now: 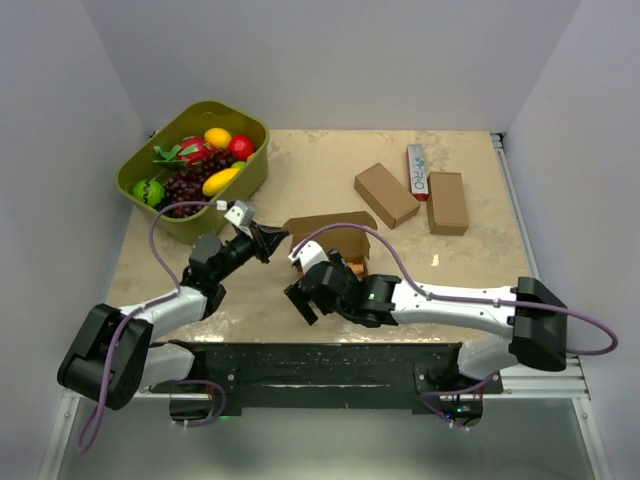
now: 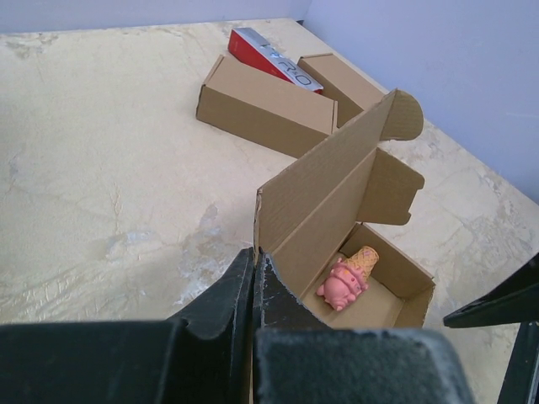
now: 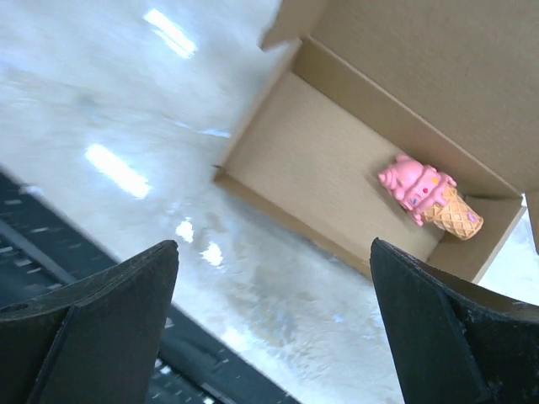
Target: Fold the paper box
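Note:
The paper box (image 1: 335, 228) sits open at the table's middle, lid panel (image 2: 337, 181) standing upright with its small side flaps spread. A pink ice-cream toy (image 2: 347, 279) lies inside on the box floor (image 3: 320, 160), also seen as the toy (image 3: 421, 192) from the right wrist. My left gripper (image 1: 278, 240) is at the box's left end, its jaws (image 2: 253, 261) shut on the near corner of the lid panel. My right gripper (image 1: 310, 285) hovers open just in front of the box, and between its fingers (image 3: 274, 244) there is only table.
A green basket (image 1: 250, 170) of fruit stands at the back left. Two plain closed brown boxes (image 1: 385, 193) (image 1: 447, 202) and a white-and-red carton (image 1: 417, 170) lie at the back right. The table's near edge and black rail run on the near side of my right gripper.

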Robot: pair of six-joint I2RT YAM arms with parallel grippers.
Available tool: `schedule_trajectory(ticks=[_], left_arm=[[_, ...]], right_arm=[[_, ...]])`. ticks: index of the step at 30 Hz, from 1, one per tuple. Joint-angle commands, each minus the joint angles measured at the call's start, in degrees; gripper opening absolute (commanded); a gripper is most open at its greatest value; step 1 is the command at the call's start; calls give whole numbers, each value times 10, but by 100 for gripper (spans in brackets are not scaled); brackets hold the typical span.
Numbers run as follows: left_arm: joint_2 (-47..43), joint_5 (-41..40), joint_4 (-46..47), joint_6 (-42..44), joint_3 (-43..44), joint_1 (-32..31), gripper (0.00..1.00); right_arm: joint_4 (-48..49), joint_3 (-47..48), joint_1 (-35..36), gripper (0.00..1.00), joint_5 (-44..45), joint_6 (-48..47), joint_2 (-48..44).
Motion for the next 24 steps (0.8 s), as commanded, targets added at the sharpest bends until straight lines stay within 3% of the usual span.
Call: schedule_trajectory(ticks=[1,6,13,19,24], left_arm=[[-14,-9,0,8,-3,-5,0],[-25,-12,-6,2,-3,-10,0],[-20,-11,-20,12,6,-18,0],[-17,-11,-26,12,15,-20,0],[-15,-12,-34,16,20,-22,0]], right_arm=[[-25,5,-23,99,-22,23,-41],[-57,10,-119,91,1,76,-91],[-37,-17,-244,79,33,53,-161],[-6,-31,-283,68,-17,19,-145],[31,-55,-286,66,-26,3,-130]])
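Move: The paper box's right-hand lid flap, which the empty right hand is heading for, lies about 12 cm ahead of that hand, 13 cm to its right and some 2 cm below. The pink ice-cream toy inside the box lies roughly 7 cm ahead, 9 cm right and 10 cm down. The nearest closed carton is about 26 cm ahead, 18 cm right and 10 cm lower. From the left hand the flap is some 17 cm right, 2 cm ahead and 6 cm down. The left fingers keep pinching the left end of the raised lid, almost still, while the right hand leaves the front of the box and sweeps about 14 cm right and 11 cm forward to the lid's right-hand flap. It arcs up nearly 8 cm, then sinks about 3, turning some 30 degrees clockwise as its fingers close by about a third but stay open; contact with the flap can't be made out. ##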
